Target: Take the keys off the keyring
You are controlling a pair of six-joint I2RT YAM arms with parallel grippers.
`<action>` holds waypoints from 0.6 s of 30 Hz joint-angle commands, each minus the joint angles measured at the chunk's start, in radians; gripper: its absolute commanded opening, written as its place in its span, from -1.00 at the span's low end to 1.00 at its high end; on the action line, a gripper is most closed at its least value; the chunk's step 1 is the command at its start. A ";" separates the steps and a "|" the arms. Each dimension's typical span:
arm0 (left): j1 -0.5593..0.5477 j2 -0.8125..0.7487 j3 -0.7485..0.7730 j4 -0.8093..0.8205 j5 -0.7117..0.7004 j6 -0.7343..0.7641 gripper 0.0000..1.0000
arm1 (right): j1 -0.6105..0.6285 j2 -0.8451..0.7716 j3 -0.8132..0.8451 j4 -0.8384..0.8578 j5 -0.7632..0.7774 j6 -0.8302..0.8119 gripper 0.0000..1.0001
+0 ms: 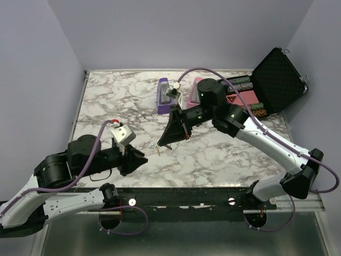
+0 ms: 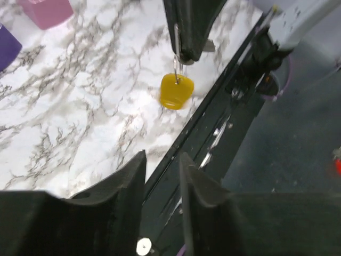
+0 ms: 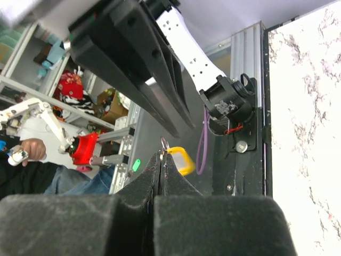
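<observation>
My right gripper is shut on the keyring and holds it in the air high above the marble. The keys' bright yellow part hangs below the thin metal ring; it also shows in the right wrist view. From the top it is only a thin gold sliver. My left gripper is open and empty, a short way left of the keys and pointing at them. Its fingers stand apart below the yellow part.
A purple metronome and a pink one stand at the back centre of the marble table. An open black case with poker chips is at the back right. A metal rail runs along the front edge.
</observation>
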 commanded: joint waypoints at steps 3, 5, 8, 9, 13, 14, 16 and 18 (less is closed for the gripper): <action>-0.004 -0.142 -0.039 0.247 -0.119 -0.113 0.18 | 0.001 -0.096 -0.125 0.308 0.052 0.169 -0.99; -0.004 -0.177 -0.069 0.337 -0.139 -0.147 0.29 | 0.001 -0.112 -0.159 0.405 0.061 0.220 -0.99; -0.004 -0.223 -0.126 0.452 -0.160 -0.199 0.35 | 0.001 -0.124 -0.195 0.505 0.090 0.278 -0.99; -0.002 -0.239 -0.152 0.497 -0.165 -0.219 0.35 | 0.001 -0.130 -0.207 0.537 0.098 0.298 -0.99; -0.004 -0.276 -0.247 0.660 -0.170 -0.294 0.35 | 0.001 -0.133 -0.236 0.663 0.130 0.372 -0.99; -0.004 -0.279 -0.264 0.696 -0.167 -0.303 0.34 | 0.001 -0.132 -0.239 0.687 0.136 0.382 -0.99; -0.004 -0.285 -0.290 0.746 -0.167 -0.319 0.34 | 0.001 -0.136 -0.248 0.735 0.150 0.409 -0.99; -0.004 -0.291 -0.316 0.792 -0.167 -0.320 0.34 | 0.001 -0.139 -0.259 0.782 0.161 0.432 -0.99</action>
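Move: Pinched in the right fingertips, the keyring is some 4 cm to the right of the left hand, about 3 cm farther out and roughly 6 cm higher. The yellow tag hangs about 3 cm under the ring; the key sticks out some 2 cm to the ring's right and a little nearer, slightly below it. From the right hand point the ring is about 1 cm to the left, level. Swinging up towards the keyring, the left hand rises about 8.5 cm, bowing slightly left and back on the way, while its fingers, already parted, open much wider and its wrist tips them up some 35 degrees to point rightwards, nearly level. The right hand keeps its pinch on the ring and lifts it about 5 cm, its fingertips tilting up some 15 degrees. ##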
